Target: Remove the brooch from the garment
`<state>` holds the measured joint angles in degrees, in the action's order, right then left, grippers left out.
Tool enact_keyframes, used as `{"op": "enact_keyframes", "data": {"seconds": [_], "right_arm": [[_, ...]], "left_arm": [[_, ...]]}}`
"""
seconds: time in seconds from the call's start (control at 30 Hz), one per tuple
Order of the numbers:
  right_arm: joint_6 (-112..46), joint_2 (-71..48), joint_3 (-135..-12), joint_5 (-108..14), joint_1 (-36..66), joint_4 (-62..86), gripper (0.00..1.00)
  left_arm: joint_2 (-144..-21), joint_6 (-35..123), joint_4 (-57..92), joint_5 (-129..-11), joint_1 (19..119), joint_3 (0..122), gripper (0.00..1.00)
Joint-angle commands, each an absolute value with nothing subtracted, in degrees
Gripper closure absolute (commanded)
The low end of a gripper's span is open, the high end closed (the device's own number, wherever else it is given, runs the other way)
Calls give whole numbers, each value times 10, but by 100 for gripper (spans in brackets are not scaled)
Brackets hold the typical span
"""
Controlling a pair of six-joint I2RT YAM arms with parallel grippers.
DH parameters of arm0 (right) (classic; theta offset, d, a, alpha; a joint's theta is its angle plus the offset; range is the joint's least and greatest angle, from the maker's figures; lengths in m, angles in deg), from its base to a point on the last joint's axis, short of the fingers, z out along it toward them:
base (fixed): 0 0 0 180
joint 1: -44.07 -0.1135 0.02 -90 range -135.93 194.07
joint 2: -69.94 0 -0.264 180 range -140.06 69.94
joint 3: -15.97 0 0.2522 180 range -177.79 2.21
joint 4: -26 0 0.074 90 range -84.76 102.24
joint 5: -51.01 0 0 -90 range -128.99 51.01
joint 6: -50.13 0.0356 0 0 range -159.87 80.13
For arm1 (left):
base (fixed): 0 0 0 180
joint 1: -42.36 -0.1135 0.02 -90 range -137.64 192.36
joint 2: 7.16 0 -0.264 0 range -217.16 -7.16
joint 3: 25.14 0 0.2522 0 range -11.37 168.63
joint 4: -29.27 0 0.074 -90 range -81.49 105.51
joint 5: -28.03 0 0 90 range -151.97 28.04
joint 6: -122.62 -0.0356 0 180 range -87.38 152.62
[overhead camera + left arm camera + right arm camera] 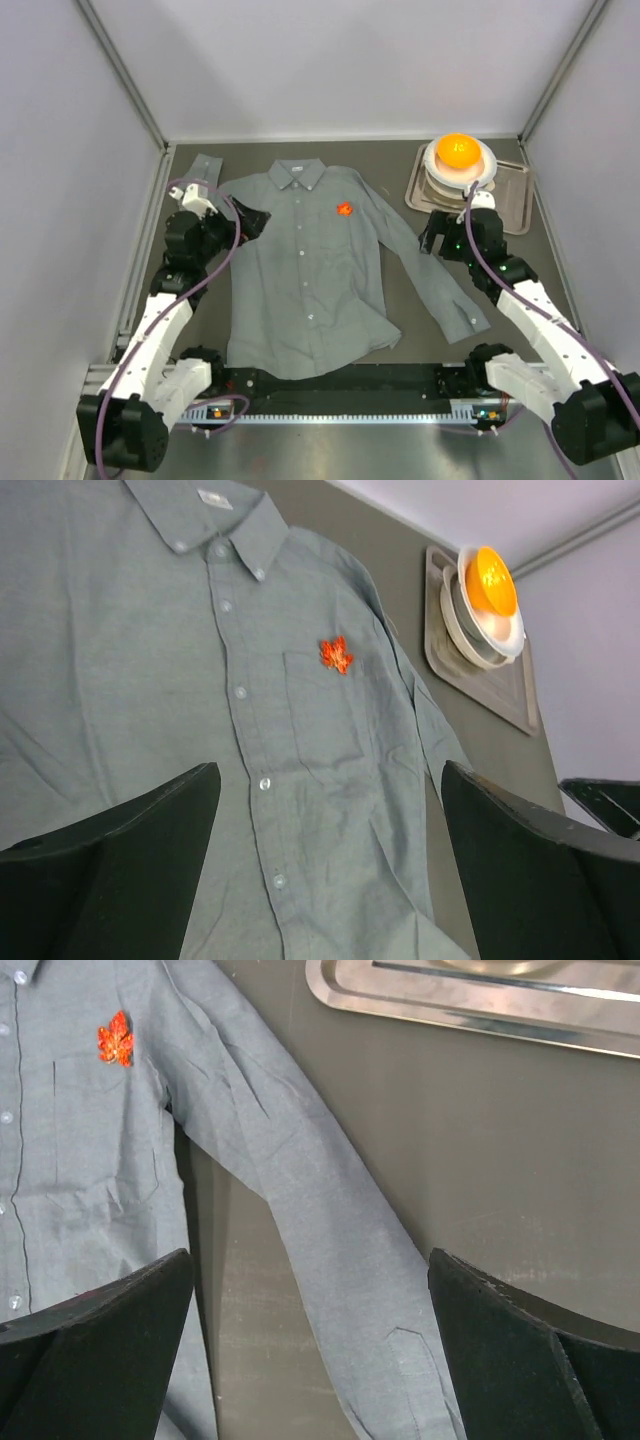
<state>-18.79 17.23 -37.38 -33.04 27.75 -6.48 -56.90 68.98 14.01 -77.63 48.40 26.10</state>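
Observation:
The grey shirt [300, 270] lies flat on the table, collar at the far end. The small orange-red brooch [344, 209] is pinned on its chest just above the pocket; it also shows in the left wrist view [336, 654] and the right wrist view [115, 1039]. My left gripper [248, 222] is open and empty, hovering over the shirt's left shoulder; its view shows the shirt front [120, 660] between the jaws [330, 780]. My right gripper [436, 236] is open and empty, above the right sleeve [300, 1200], well right of the brooch [308, 1260].
A metal tray [515, 205] stands at the back right, holding stacked white bowls with an orange bowl [458, 152] on top. The end of the shirt's left sleeve lies at the back left. Enclosure walls run close along both sides.

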Motion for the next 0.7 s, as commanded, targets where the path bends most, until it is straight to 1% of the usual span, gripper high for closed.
{"op": "enact_keyframes", "data": {"seconds": [0.0,0.1,0.27,0.4,0.43,0.5,0.53,0.67], "right_arm": [[-178,154,-408,-338,261,-30,1],[-175,135,-420,-358,259,-28,1],[-152,96,-442,-404,243,-25,1],[-128,54,-470,-410,196,-21,1],[-128,29,-477,-407,187,-20,1],[-117,0,-500,-411,174,-14,1],[-111,-14,-506,-442,172,-7,1],[-79,-74,-520,-486,169,68,1]], "left_arm": [[-612,705,181,-851,487,285,4],[-645,709,186,-869,502,298,5],[-677,704,191,-853,569,300,5],[-703,701,199,-850,615,312,5],[-718,701,200,-853,627,315,5],[-737,698,202,-862,635,330,7],[-753,696,201,-867,639,336,7],[-794,673,178,-873,639,372,9]]}}
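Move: The brooch on the shirt lies some 11 cm ahead of the left hand, 20 cm to its right and about 21 cm below; the collar is roughly 10 cm beyond the brooch and 14 cm left of it. From the right hand the brooch is about 13 cm ahead, 23 cm left and 14 cm below, with the bowls some 20 cm ahead and 10 cm right, about 9 cm below. Both open hands swing inward about 12 cm towards the brooch, left hand rightward and sinking, right hand leftward. ##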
